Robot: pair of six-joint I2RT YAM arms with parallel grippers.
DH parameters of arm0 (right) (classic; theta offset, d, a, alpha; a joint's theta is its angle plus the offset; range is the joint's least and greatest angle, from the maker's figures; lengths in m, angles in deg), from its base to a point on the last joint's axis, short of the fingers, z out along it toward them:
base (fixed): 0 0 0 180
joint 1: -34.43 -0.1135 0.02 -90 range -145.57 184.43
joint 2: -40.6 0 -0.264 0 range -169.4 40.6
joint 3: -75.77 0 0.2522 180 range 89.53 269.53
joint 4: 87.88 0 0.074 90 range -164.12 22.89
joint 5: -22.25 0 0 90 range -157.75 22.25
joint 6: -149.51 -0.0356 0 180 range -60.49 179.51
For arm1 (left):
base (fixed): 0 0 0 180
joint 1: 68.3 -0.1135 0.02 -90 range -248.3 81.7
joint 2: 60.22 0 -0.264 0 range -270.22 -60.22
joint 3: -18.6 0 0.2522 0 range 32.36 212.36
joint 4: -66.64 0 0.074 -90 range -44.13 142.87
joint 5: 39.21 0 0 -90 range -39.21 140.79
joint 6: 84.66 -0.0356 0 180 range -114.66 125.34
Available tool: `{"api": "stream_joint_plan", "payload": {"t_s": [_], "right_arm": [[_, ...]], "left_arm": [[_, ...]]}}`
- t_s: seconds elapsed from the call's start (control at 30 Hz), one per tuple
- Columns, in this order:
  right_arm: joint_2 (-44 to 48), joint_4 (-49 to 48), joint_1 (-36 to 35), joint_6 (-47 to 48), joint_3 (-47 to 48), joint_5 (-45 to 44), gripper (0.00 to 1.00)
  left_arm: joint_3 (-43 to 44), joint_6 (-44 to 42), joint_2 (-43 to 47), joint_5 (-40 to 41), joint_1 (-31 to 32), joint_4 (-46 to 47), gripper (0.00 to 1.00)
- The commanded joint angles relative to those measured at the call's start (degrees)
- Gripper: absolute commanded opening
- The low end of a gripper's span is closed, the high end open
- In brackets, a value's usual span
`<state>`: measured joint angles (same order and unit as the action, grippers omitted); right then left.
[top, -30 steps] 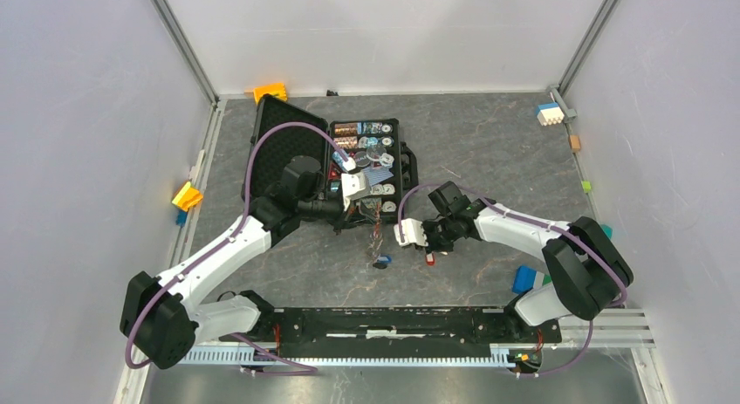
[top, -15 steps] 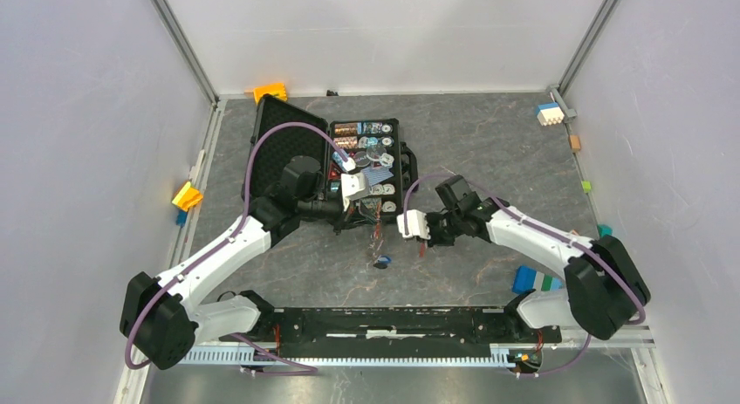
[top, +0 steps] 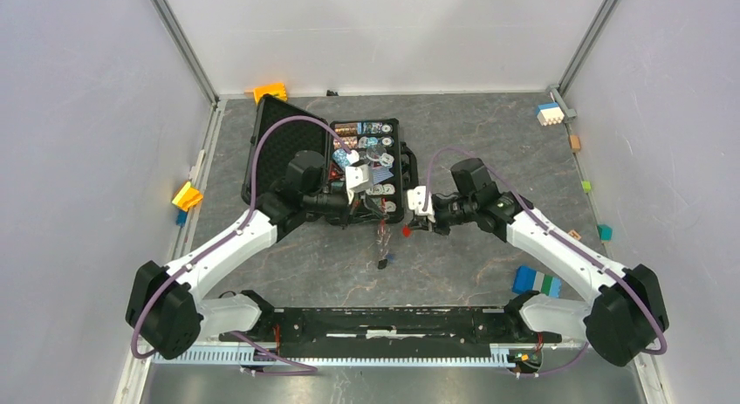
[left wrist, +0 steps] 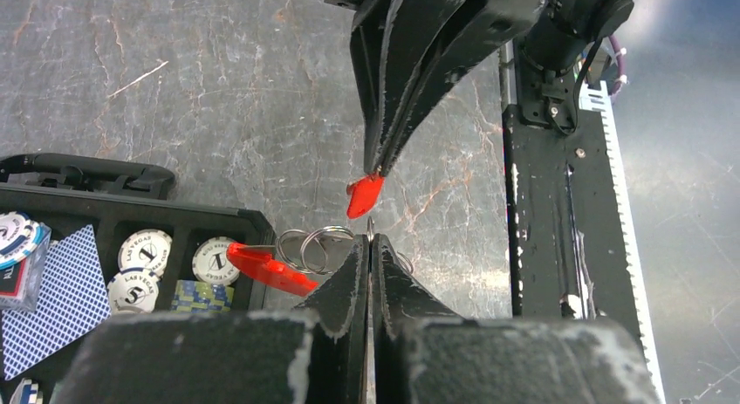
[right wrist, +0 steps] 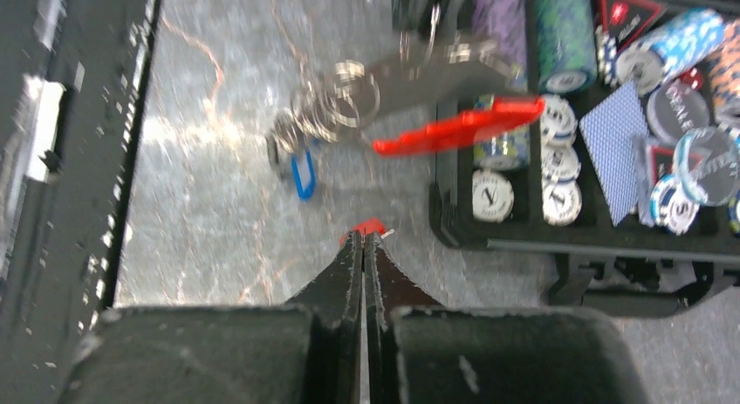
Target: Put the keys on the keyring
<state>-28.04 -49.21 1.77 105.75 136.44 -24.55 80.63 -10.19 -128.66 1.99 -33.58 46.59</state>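
Note:
My left gripper (left wrist: 370,240) is shut on the keyring (left wrist: 316,247), pinching a thin silver ring on edge. Its linked rings and long red tag (left wrist: 266,269) hang to the left, over the case corner. My right gripper (right wrist: 364,236) is shut on the red-headed key (right wrist: 367,227). In the left wrist view that key (left wrist: 365,195) hangs just above the pinched ring, a small gap apart. From above, the right gripper (top: 410,224) faces the left gripper (top: 377,214) closely. The blue-headed key (top: 385,263) hangs from the keyring.
An open black case (top: 406,164) holding poker chips and cards lies behind the grippers, its lid (top: 284,151) flat to the left. Coloured blocks sit at the table's edges: orange (top: 270,92), yellow (top: 187,195), blue-white (top: 549,113), blue-green (top: 532,280). A black rail (top: 393,321) runs along the near edge.
My right gripper closed on the red-headed key, lifted it off the table and carried it up and left to the left gripper. The left gripper shifted slightly right, still holding the keyring.

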Motion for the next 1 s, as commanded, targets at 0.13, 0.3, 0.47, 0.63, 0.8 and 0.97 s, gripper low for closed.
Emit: {"api": "stream_joint_plan", "payload": {"t_s": [0.13, 0.3, 0.47, 0.63, 0.8, 0.97], "right_arm": [[3.9, -13.5, 2.9, -16.4, 2.1, 15.7, 0.00], [3.6, -21.4, 4.0, -27.2, 1.8, 20.5, 0.00], [2.9, -27.4, 4.2, -35.7, 2.0, 20.6, 0.00], [2.5, -30.7, 4.8, -40.5, 0.8, 19.2, 0.00], [1.4, -32.0, 6.3, -43.8, 0.1, 19.0, 0.00], [1.1, -29.4, 6.8, -43.2, 0.2, 18.5, 0.00]], "left_arm": [[2.5, 8.5, -1.7, -1.7, 0.8, 11.3, 0.02], [1.9, 10.3, -2.0, -1.2, 1.0, 13.4, 0.02], [1.7, 14.2, -2.2, -0.5, 1.5, 15.3, 0.02], [1.0, 15.0, -1.9, -0.2, 1.6, 16.8, 0.02], [0.3, 15.0, -1.4, 0.3, 1.6, 17.0, 0.02], [0.2, 14.4, -1.3, 0.9, 1.6, 16.9, 0.02]]}}
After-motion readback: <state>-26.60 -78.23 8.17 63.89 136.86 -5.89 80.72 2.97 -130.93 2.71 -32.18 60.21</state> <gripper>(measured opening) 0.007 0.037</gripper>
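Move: The keyring, pinched in the left fingertips, lies about 7 cm to the left of the right hand and 8 cm above it, level with it fore and aft. A red key already on the ring sticks out some 3 cm ahead of the ring. The open poker case's middle is around 20 cm ahead of the right hand, 11 cm left and 11 cm lower. From the left hand, the loose red key in the right fingertips is roughly 7 cm right, 9 cm below and 1 cm back. The loose red key, still pinched in the right hand's fingertips, is lifted about 10 cm and carried some 3 cm left to the keyring; that hand's fingers tip up about 25 degrees while it rolls, and it slows at the end. The left hand keeps its hold on the ring and comes to meet the key, rising nearly 3 cm and going about 2 cm right. ##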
